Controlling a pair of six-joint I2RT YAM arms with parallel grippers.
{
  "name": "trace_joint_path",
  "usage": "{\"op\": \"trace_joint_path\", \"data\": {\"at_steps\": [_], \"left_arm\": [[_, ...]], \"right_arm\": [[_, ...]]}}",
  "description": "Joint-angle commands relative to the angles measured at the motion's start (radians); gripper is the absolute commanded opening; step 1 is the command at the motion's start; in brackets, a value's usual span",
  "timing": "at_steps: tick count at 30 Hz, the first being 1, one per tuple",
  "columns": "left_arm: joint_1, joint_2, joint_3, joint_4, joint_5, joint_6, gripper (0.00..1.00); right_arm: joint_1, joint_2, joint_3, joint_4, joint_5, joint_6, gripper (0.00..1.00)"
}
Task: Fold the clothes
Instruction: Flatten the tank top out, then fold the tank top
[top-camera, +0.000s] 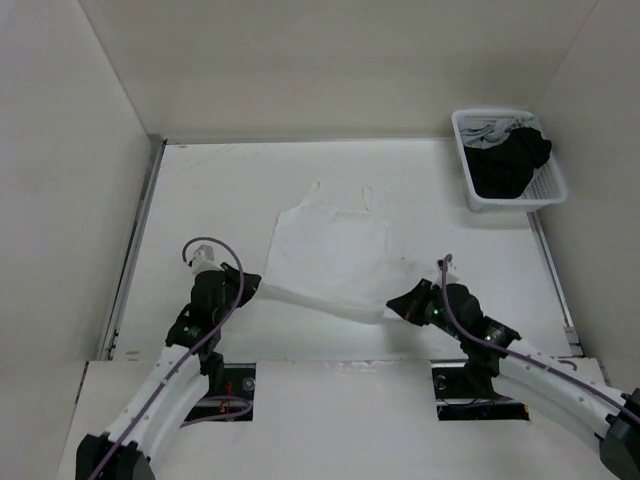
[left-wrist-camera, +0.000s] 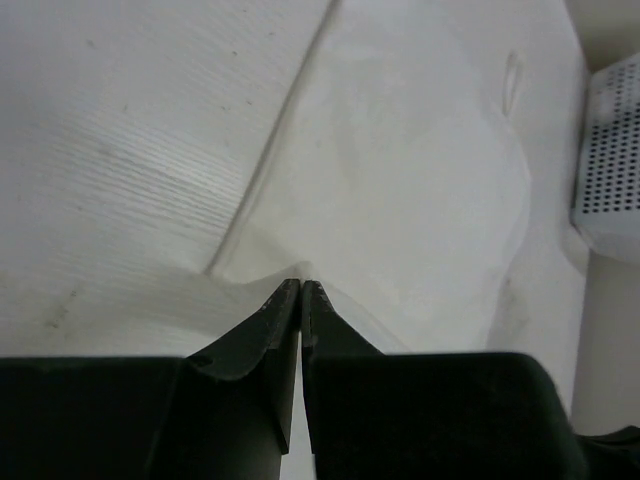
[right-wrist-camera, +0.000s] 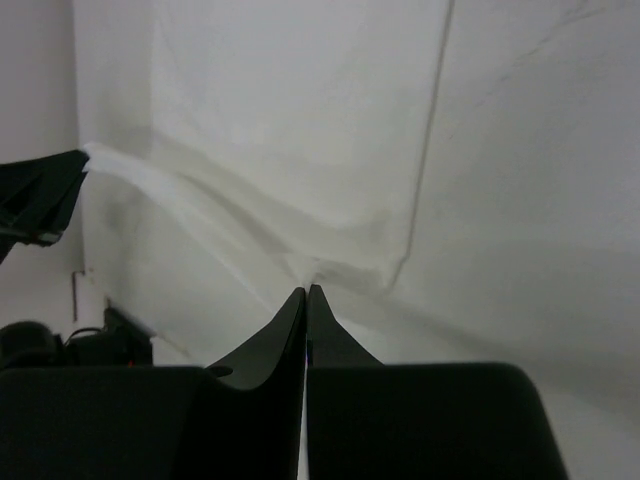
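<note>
The white camisole (top-camera: 330, 255) lies spread on the table, its two thin straps pointing to the far side. My left gripper (top-camera: 252, 286) is shut on the hem's left corner, and my right gripper (top-camera: 392, 304) is shut on the hem's right corner. The near hem hangs lifted between them. In the left wrist view the fingertips (left-wrist-camera: 301, 286) pinch a raised peak of the white cloth (left-wrist-camera: 400, 180). The right wrist view shows the same: my gripper (right-wrist-camera: 306, 291) is closed on a gathered fold of the camisole (right-wrist-camera: 270, 150), and the left gripper's dark tip (right-wrist-camera: 40, 195) holds the hem's left corner.
A white lattice basket (top-camera: 474, 190) with black garments (top-camera: 510, 160) stands at the far right corner; its perforated wall (left-wrist-camera: 610, 150) shows in the left wrist view. Pale walls close in the table on the left, back and right.
</note>
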Motion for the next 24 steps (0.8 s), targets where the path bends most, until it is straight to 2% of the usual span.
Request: {"op": "trace_joint_path", "data": {"at_steps": [1, 4, 7, 9, 12, 17, 21, 24], "left_arm": [[-0.041, -0.191, -0.007, -0.192, 0.005, -0.071, 0.03], [-0.064, -0.300, 0.034, -0.316, -0.024, -0.091, 0.03], [-0.060, -0.249, 0.111, -0.286, -0.073, -0.068, 0.03], [-0.049, -0.094, 0.178, -0.152, -0.087, -0.028, 0.03], [-0.045, 0.157, 0.289, 0.034, -0.084, 0.000, 0.03], [-0.017, 0.599, 0.528, 0.266, -0.116, 0.000, 0.03], [0.009, 0.912, 0.743, 0.340, -0.148, -0.022, 0.03], [0.038, 1.119, 0.917, 0.323, -0.155, -0.025, 0.03]], "right_arm": [[0.126, -0.136, -0.003, -0.099, 0.089, 0.133, 0.02], [0.211, -0.189, 0.068, -0.218, 0.182, 0.139, 0.02], [0.196, -0.134, 0.157, -0.230, 0.225, 0.063, 0.03], [0.113, -0.036, 0.220, -0.175, 0.212, -0.022, 0.03], [-0.051, 0.137, 0.299, -0.034, 0.109, -0.124, 0.03], [-0.325, 0.445, 0.442, 0.189, -0.086, -0.169, 0.02], [-0.433, 0.697, 0.598, 0.269, -0.146, -0.166, 0.03], [-0.488, 0.921, 0.736, 0.293, -0.173, -0.163, 0.03]]}}
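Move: Each hand already pinches one end of the tank top's hem, about 4 cm above the table. From the left hand, the left shoulder corner lies some 18 cm ahead and 7 to the right, the left strap 23 ahead and 14 right. From the right hand, the right shoulder corner lies about 21 ahead and 1 left, the right strap 28 ahead and 6 left. With fingers staying shut on the hem ends, both hands first ease back some 3 cm while starting to lift, then reverse and sweep together fast forward, ending about 21 cm farther out and 7 cm higher, bringing the hem up over the body towards the strap end. Both drift 3 to 5 cm to the right, and the right hand swings roughly 15 degrees clockwise on the way. ##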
